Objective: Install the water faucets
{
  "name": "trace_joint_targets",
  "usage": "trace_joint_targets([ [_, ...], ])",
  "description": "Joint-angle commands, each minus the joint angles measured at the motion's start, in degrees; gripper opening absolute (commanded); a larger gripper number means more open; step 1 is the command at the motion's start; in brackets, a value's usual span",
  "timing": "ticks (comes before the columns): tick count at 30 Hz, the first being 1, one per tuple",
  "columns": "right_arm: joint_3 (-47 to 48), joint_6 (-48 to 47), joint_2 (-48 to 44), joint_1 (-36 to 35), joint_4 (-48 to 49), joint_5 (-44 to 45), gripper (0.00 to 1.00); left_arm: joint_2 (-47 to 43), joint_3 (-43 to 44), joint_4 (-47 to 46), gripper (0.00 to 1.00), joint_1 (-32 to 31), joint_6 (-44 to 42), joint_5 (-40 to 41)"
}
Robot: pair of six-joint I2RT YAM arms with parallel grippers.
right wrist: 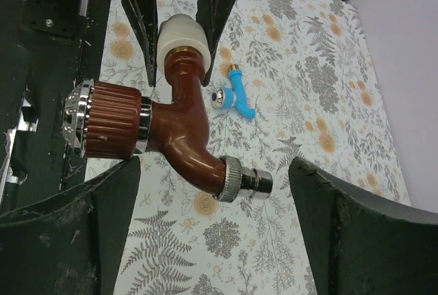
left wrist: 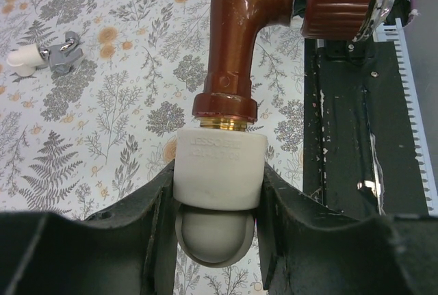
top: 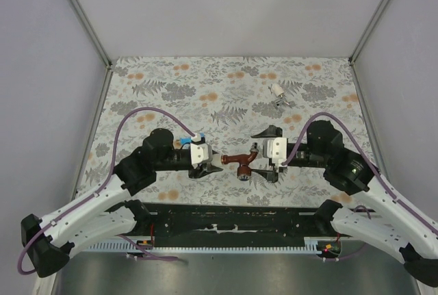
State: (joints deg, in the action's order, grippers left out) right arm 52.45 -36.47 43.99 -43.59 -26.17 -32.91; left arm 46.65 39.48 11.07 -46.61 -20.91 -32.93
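Note:
The reddish-brown faucet [top: 239, 161] hangs well above the table between the two arms. Its stem sits in a white pipe fitting [left wrist: 219, 165], and my left gripper [left wrist: 217, 185] is shut on that fitting. The ribbed round knob [right wrist: 113, 118] points toward the near edge, and the silver spout tip [right wrist: 246, 180] points toward the far edge. My right gripper [right wrist: 213, 172] stands wide open around the spout, with its fingers [right wrist: 363, 233] clear of it on both sides. A blue faucet [right wrist: 235, 95] lies on the cloth beyond the left gripper. A white-silver faucet [top: 278, 93] lies at the back right.
The table is covered with a floral cloth [top: 171, 96], with grey walls on three sides. A black rail with a white toothed strip [left wrist: 410, 103] runs along the near edge.

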Motion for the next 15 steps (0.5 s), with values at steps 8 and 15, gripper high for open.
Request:
trace_joint_targets([
  [8,4.32,3.32,5.75,-5.1,1.83,4.79,0.79,0.28,3.14,-1.49,0.02,0.38,1.48,-2.32],
  [15,7.67,20.71,13.31,-5.1,2.88,1.27,0.26,-3.67,0.16,-3.24,0.02,0.38,-2.55,5.93],
])
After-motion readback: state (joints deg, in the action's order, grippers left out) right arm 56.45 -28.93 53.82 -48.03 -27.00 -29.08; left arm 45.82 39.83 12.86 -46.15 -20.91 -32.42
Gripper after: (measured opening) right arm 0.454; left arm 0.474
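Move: The brown faucet sits between the hands, screwed into the white fitting that the left fingers hold. From the right hand, the middle of the brown faucet is about 5 cm left, 2 cm back and 2 cm below. Its handle lies some 4 cm left and 6 cm back, and the white fitting about 10 cm left and 2 cm back. From the left hand the faucet's middle is roughly 6 cm to the right, level fore and aft, slightly below. The right fingers, wide open at first, close on the brown faucet's spout and pinch it by the end, as the hand slides about 3 cm left towards the left hand, sinks 2 cm and tips some 10 degrees. The left hand stays nearly in place and keeps its grip on the white fitting. ##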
